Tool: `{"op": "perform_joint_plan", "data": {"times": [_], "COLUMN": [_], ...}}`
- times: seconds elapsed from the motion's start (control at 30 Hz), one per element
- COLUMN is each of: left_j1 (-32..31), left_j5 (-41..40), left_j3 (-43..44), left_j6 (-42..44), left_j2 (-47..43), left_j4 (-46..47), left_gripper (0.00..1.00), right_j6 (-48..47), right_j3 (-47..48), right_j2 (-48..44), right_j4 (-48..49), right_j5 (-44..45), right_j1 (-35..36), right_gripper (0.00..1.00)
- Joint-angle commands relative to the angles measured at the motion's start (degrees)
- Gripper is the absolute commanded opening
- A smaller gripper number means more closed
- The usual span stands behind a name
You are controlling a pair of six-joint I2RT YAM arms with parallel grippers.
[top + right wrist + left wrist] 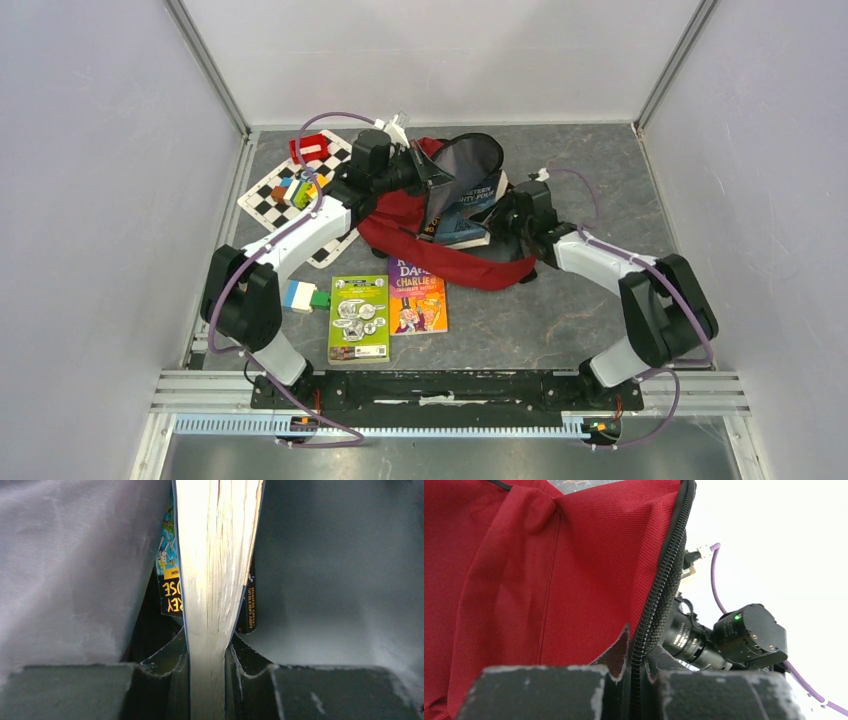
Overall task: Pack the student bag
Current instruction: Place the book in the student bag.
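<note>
The student bag (440,255), a dark-red backpack, lies mid-table with its mouth held up and its grey lining (468,160) showing. My left gripper (420,172) is shut on the bag's black zipper edge (651,630), with red fabric (549,580) filling the left half of that wrist view. My right gripper (503,215) is shut on a dark-blue book (470,208) at the bag's mouth. In the right wrist view the book's page edges (215,580) run up between the fingers (150,690). Grey lining (75,570) lies on both sides. Another cover (170,585) sits deeper inside.
A green book (358,317) and a Charlie paperback (418,297) lie in front of the bag. A blue-white-green block (305,296) sits left of them. At the back left, a chessboard (270,205) carries coloured blocks (300,188) and a small red box (310,150).
</note>
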Motion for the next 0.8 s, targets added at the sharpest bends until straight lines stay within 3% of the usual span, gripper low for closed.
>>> {"op": "perform_joint_plan", "data": {"times": [0.0, 0.17, 0.37, 0.5, 0.57, 0.77], "left_j1": [0.1, 0.3, 1.3, 3.0, 3.7, 5.5], "left_j5": [1.7, 2.2, 1.3, -0.6, -1.1, -2.4], "left_j3": [-0.4, -0.4, -0.6, -1.6, -2.9, -5.2], "left_j6": [-3.2, -3.6, -3.8, -4.7, -4.9, -5.3], "left_j2": [-1.7, -1.2, -1.7, -1.6, -1.5, -1.6], "left_j4": [5.7, 6.4, 5.7, 2.8, 2.7, 0.7], "left_gripper": [0.02, 0.02, 0.02, 0.02, 0.02, 0.02], "right_j6": [-2.9, -4.9, -10.9, -17.2, -20.9, -30.5], "right_j3": [6.0, 12.5, 20.6, 20.6, 20.2, 18.7], "right_j2": [4.6, 13.4, 21.1, 20.4, 19.4, 15.6], "right_j4": [2.9, 1.5, -2.0, -6.0, -7.9, -9.4], "right_j5": [4.5, 3.9, 6.3, 10.6, 12.6, 16.5], "right_j1": [2.6, 5.8, 8.0, 8.0, 8.1, 8.1], "right_gripper": [0.00, 0.06, 0.28, 0.58, 0.68, 0.77]}}
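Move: The right hand already grips the blue book inside the bag. The treehouse book it is to join on the bag floor lies about 8 cm to its left, 1 cm ahead and 8 cm below. The bag's red front rim is roughly 10 cm back and 7 cm left, and the orange Charlie book some 17 cm back and 14 cm left, on the table. From the left hand, which already pinches the bag's zipped edge, the treehouse book is about 3 cm back, level sideways and 20 cm below. The right hand carries the blue book left and forward, about 7 cm one way and 5 cm the other while sinking some 3 cm, in under the lifted flap towards the treehouse book, then opens its fingers wide to let go, sinks slightly more, backs off some 2 cm to the right and ends rolled by roughly 25 degrees with its left side lower. The left hand keeps its pinch on the zipped edge, rising barely at first, then going left and down about 3 cm each with a little forward, taking that edge with it. ##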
